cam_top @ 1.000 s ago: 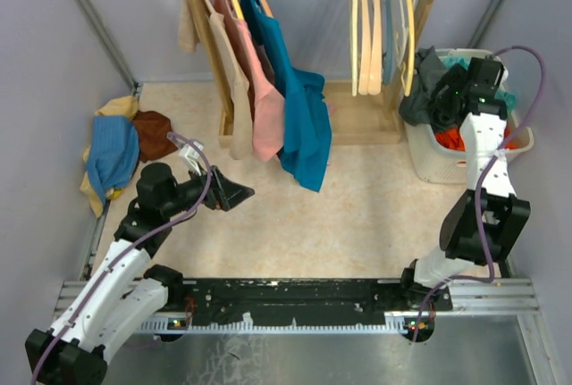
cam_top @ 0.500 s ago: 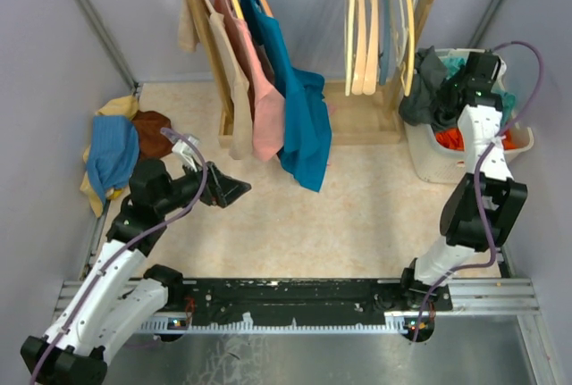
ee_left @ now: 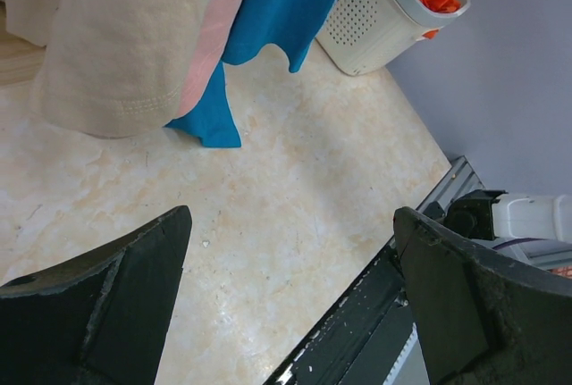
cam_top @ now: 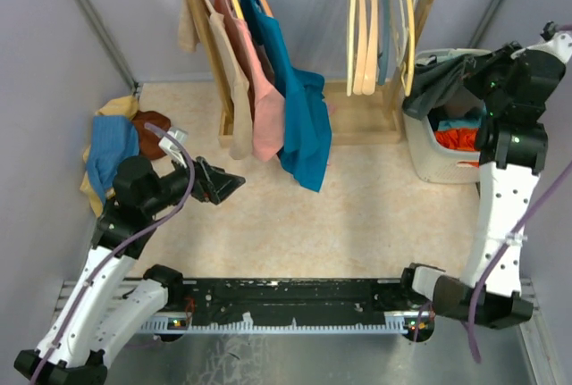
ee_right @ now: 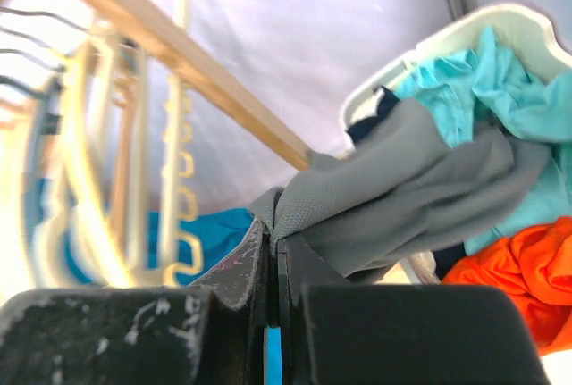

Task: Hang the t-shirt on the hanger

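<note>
The dark grey t-shirt point(cam_top: 436, 83) hangs partly out of the white laundry basket point(cam_top: 427, 160), one fold pulled up and to the right. My right gripper point(cam_top: 478, 68) is raised above the basket and shut on that fold; the right wrist view shows the grey cloth point(ee_right: 402, 193) pinched between the closed fingers of the gripper point(ee_right: 273, 229). Several pale wooden hangers point(cam_top: 365, 28) hang bare on the right part of the rail; which one is the hanger I cannot tell. My left gripper point(cam_top: 229, 185) hovers open over the floor on the left, nothing between its fingers point(ee_left: 134, 269).
The wooden clothes rack point(cam_top: 420, 10) at the back carries beige, pink point(cam_top: 264, 90) and teal point(cam_top: 299, 108) garments on its left side. Blue, yellow and brown clothes lie piled point(cam_top: 116, 148) by the left wall. Orange point(ee_right: 509, 269) and turquoise clothes fill the basket.
My right gripper shut on the t-shirt in the basket, then rose and swung right, dragging the grey cloth up. The left arm drew back slightly to the left, still open.
</note>
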You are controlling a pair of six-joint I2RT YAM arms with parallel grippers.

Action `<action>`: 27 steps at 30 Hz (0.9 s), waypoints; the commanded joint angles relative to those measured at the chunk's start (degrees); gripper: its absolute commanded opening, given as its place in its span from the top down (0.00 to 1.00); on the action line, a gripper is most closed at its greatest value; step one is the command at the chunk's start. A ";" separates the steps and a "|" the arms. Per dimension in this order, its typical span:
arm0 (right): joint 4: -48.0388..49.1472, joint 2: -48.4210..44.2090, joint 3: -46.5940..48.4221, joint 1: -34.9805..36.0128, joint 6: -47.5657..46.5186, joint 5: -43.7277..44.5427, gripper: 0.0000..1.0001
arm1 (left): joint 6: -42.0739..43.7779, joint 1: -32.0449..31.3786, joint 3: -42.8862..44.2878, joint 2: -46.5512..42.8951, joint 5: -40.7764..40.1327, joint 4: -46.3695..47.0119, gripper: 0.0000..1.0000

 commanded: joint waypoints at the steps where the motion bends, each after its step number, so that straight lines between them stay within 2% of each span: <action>1: -3.09 -5.53 7.02 -0.26 -0.59 -4.74 1.00 | 0.42 -0.31 3.28 -0.97 -0.21 -1.63 0.00; 9: -14.70 -9.54 19.33 -0.31 -1.84 -10.29 1.00 | 1.20 -0.36 6.24 -2.78 -1.22 -5.27 0.00; 14: -20.64 -9.05 28.71 -0.32 -1.91 -13.28 1.00 | 1.57 -0.36 6.64 -4.01 -1.52 -6.84 0.00; 18: -22.58 -7.06 35.94 -0.26 -0.23 -19.28 1.00 | 1.50 -0.36 6.64 -5.06 -1.64 -7.57 0.00; 22: -18.22 -6.38 37.10 -0.31 4.31 -27.97 1.00 | 1.47 -0.32 7.02 -5.58 -1.98 -8.34 0.00; 27: -2.62 -8.93 27.27 -0.26 15.61 -39.49 1.00 | 1.49 -0.36 7.17 -5.76 -2.25 -8.58 0.00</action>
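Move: The right hand, high up and already shut on the gray t-shirt, has the rack's bare hangers about 12 cm ahead and 17 cm to its left, a few centimetres above it. The laundry basket's middle is some 12 cm ahead, 7 cm to the right and 28 cm below. From the empty left hand, the hangers are about 28 cm ahead, 31 cm to the right and 18 cm higher. Keeping its pinch on the gray t-shirt, the right hand pulls back about 19 cm and climbs about as much, bearing left by 13 cm, away from the basket and the hangers, while its fingers tip up some 25 degrees and swing counter-clockwise, mostly late on. The open, empty left hand rises about 3 cm and eases back slightly. ##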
